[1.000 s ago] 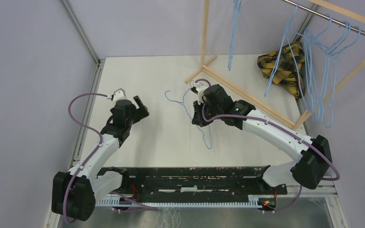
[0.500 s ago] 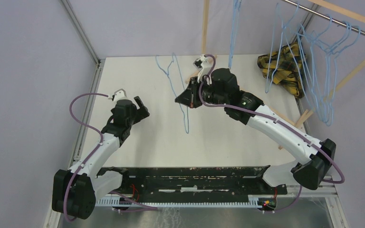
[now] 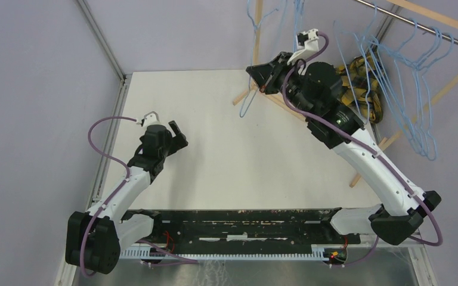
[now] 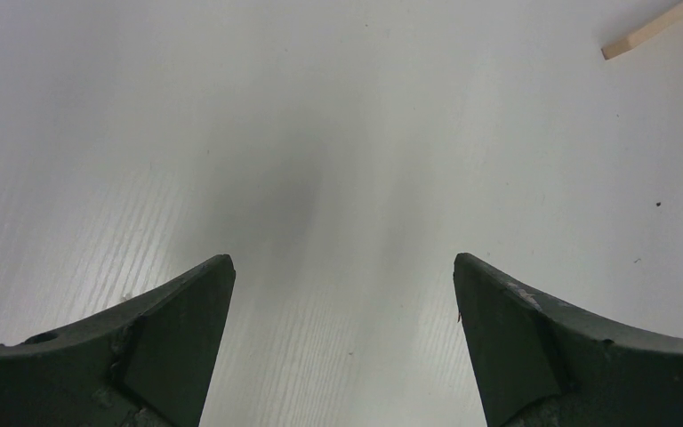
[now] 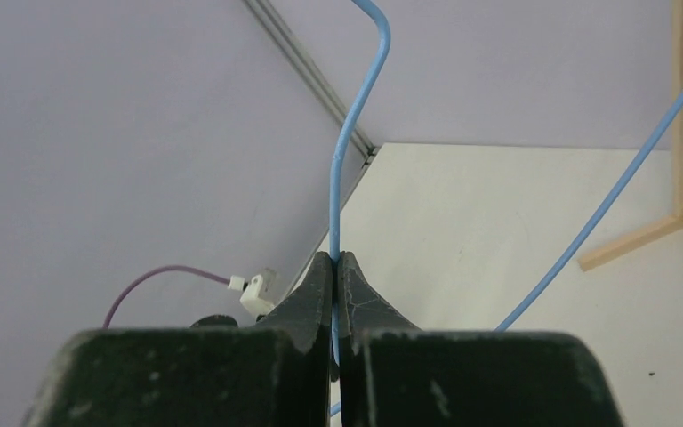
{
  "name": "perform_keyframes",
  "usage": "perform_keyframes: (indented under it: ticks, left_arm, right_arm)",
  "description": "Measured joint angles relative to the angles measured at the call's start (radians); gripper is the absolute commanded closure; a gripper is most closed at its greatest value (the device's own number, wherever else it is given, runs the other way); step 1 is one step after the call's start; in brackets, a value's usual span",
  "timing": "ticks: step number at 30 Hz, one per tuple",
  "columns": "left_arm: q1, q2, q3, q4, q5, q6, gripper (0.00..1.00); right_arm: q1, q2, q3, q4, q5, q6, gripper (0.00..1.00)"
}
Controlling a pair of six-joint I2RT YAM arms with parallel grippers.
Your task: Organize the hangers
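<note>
My right gripper [image 3: 262, 78] is raised high over the back of the table, beside the rack's wooden post. It is shut on the thin wire of a light-blue hanger [image 3: 245, 106]. In the right wrist view the jaws [image 5: 338, 260] pinch that hanger's wire [image 5: 356, 116], which runs up and bends over at the top. Several more hangers [image 3: 422, 134] dangle from the metal rail [image 3: 429, 33] at the right. My left gripper [image 3: 176, 132] rests low at the table's left, open, with only bare white tabletop between its fingers [image 4: 178, 320].
The wooden rack frame [image 3: 256, 42] stands at the back right, and its base beam [image 3: 286, 107] runs diagonally across the table. A yellow-black plaid cloth [image 3: 364, 83] lies behind the right arm. Grey walls close in on the left and the back.
The right arm has lifted the hanger off the table and carried it up and back to the rack post. The hangers on the rail have shifted. The left arm has not moved.
</note>
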Motion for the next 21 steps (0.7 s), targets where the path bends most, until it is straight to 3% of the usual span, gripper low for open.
perform_keyframes:
  ticks: [11,21]
  left_arm:
    - [0.000,0.006,0.000,0.005,0.017,0.000,0.00]
    - [0.000,0.013,0.000,0.010,0.021,0.000,0.00]
  right_arm:
    - [-0.260,0.247,0.177,0.055,-0.179,0.068,0.99]
    - [-0.374,0.417,0.302,0.142,-0.308,0.182,0.99]
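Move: Beyond the right hand, which already pinches a hanger by its neck, the stretch of rail it is bound for lies about 22 cm ahead, 6 cm to the right and 12 cm above. The left-hand bunch of hung hangers is some 21 cm ahead and 11 cm right, about level in height; the far post stands about 26 cm ahead and 4 cm right, its middle some 17 cm lower. From the left hand, that rail stretch is roughly 21 cm ahead, 40 cm right and 47 cm up. Carrying the hanger forward about 16 cm at nearly constant height, the right hand closes in on the rail just left of the already hung bunch, drifting some 4 cm rightward and slowing towards the end. The shut fingers keep their pinch on the wire, hook end up, while the wrist rolls and tips only slightly, under 10 degrees. ##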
